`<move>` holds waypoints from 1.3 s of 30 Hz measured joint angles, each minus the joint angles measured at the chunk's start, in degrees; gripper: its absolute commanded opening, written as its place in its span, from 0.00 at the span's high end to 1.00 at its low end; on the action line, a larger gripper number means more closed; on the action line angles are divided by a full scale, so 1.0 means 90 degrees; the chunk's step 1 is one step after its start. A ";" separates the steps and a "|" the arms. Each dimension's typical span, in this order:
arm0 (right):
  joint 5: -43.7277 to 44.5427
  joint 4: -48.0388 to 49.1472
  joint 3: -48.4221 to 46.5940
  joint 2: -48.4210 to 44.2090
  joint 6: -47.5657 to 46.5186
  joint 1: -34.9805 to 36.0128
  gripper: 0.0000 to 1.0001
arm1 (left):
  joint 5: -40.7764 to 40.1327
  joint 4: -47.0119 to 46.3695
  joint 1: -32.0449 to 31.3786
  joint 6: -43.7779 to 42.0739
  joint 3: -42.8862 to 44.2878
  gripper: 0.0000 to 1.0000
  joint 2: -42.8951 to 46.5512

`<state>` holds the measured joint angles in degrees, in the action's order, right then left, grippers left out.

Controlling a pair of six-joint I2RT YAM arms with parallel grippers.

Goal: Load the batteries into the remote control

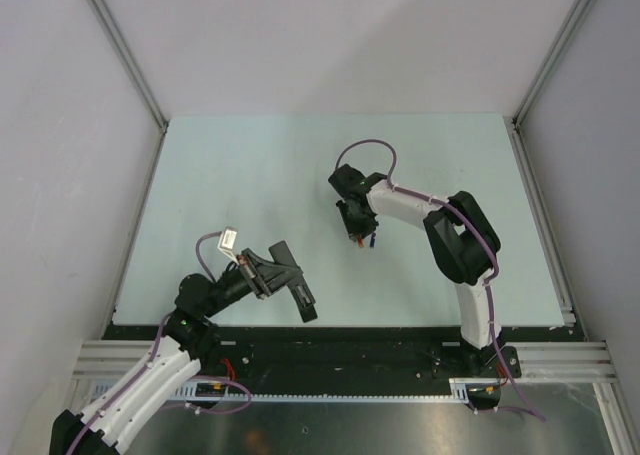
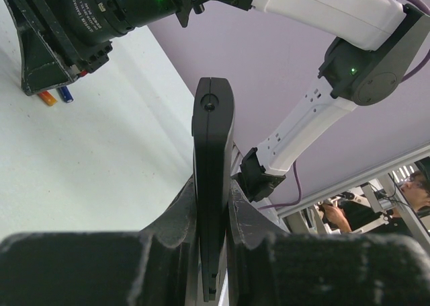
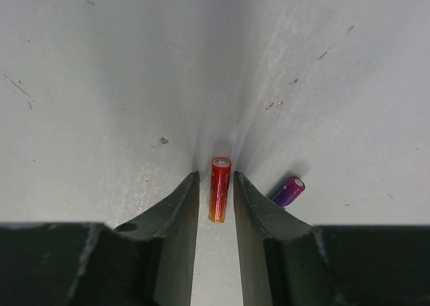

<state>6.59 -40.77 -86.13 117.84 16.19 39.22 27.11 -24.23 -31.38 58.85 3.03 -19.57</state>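
The remote control (image 2: 213, 151), a slim black bar, stands edge-on between the fingers of my left gripper (image 2: 213, 205), which is shut on its lower part. From above, the remote (image 1: 293, 280) sticks out toward the table's near edge. The red-orange battery (image 3: 219, 189) lies on the table between the fingertips of my right gripper (image 3: 216, 178). The jaws stand narrow around it, the right one almost touching, a slim gap on the left. The purple battery (image 3: 288, 191) lies just outside the right finger. In the left wrist view, both batteries (image 2: 46, 98) lie under the right gripper.
The pale green table (image 1: 250, 175) ends at a black strip (image 1: 340, 332) along the near edge, by the arm bases. Grey walls close in the left, right and back. A white camera sits on the left arm's gripper.
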 measured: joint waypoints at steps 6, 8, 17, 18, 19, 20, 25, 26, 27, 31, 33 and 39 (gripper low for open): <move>-0.0005 -0.0015 -0.0029 0.0027 0.0000 -0.0005 0.69 | 0.0000 -0.0002 0.0000 0.0000 -0.0002 1.00 0.0010; -0.0002 -0.0017 -0.0075 0.0056 -0.0007 -0.0005 0.69 | 0.0000 0.0000 0.0000 0.0000 -0.0002 1.00 0.0012; -0.0007 -0.0015 -0.0197 0.0136 -0.0044 -0.0012 0.74 | 0.0000 0.0000 0.0000 0.0000 -0.0002 1.00 0.0012; -0.0010 -0.0012 -0.0197 0.0136 -0.0044 -0.0010 0.76 | 0.0000 -0.0002 0.0000 0.0000 -0.0002 1.00 0.0015; -0.0012 -0.0010 -0.0197 0.0136 -0.0044 -0.0010 0.77 | 0.0000 -0.0002 0.0000 0.0000 -0.0002 1.00 0.0015; -0.0024 -0.0005 -0.0197 0.0136 -0.0041 -0.0010 0.78 | 0.0000 -0.0002 0.0000 0.0000 -0.0002 1.00 0.0015; -0.0049 0.0010 -0.0187 0.0136 -0.0036 -0.0012 1.00 | 0.0000 -0.0002 0.0000 0.0000 -0.0002 1.00 0.0015; -0.0041 0.0010 -0.0180 0.0136 -0.0034 -0.0015 1.00 | -0.0002 -0.0002 0.0000 0.0000 -0.0002 1.00 0.0015; -0.0027 0.0012 -0.0172 0.0131 -0.0019 -0.0015 1.00 | 0.0000 -0.0002 0.0000 0.0000 -0.0002 1.00 0.0015; 0.0034 0.0180 0.0022 -0.0019 0.0083 -0.0015 1.00 | -0.0012 -0.0002 0.0000 0.0000 -0.0002 1.00 0.0007; 0.0163 0.0228 0.0260 -0.0240 0.0146 -0.0010 1.00 | -0.0066 -0.0007 0.0000 0.0000 -0.0002 1.00 -0.0058; 0.0862 0.0321 0.0967 -0.2149 0.0250 0.0425 1.00 | -0.0274 0.0073 0.0000 -0.0049 0.0250 1.00 -0.0746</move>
<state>14.35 -37.89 -77.43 98.50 18.44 43.05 24.64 -23.57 -31.38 58.41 5.28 -26.28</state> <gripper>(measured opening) 0.035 0.179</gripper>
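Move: The right hand is down at the table with its open fingers astride the red battery, whose middle lies about 1 cm ahead and straight between them. The blue battery lies some 3 cm to the right, level with the hand point. The remote, held by the left hand, is roughly 19 cm back, 11 cm left and 18 cm higher. From the left hand, the red battery is about 19 cm ahead, 11 cm right and 18 cm below. Edging barely half a centimetre forward and to the left, the right hand stops at the red battery, closes its fingers to pinch it, then lifts it fast, about 9 cm up, drawing back some 2 cm while the fingertips swing forward by 15 degrees. Right at the end the left hand, still gripping the remote, eases forward and slightly down. ##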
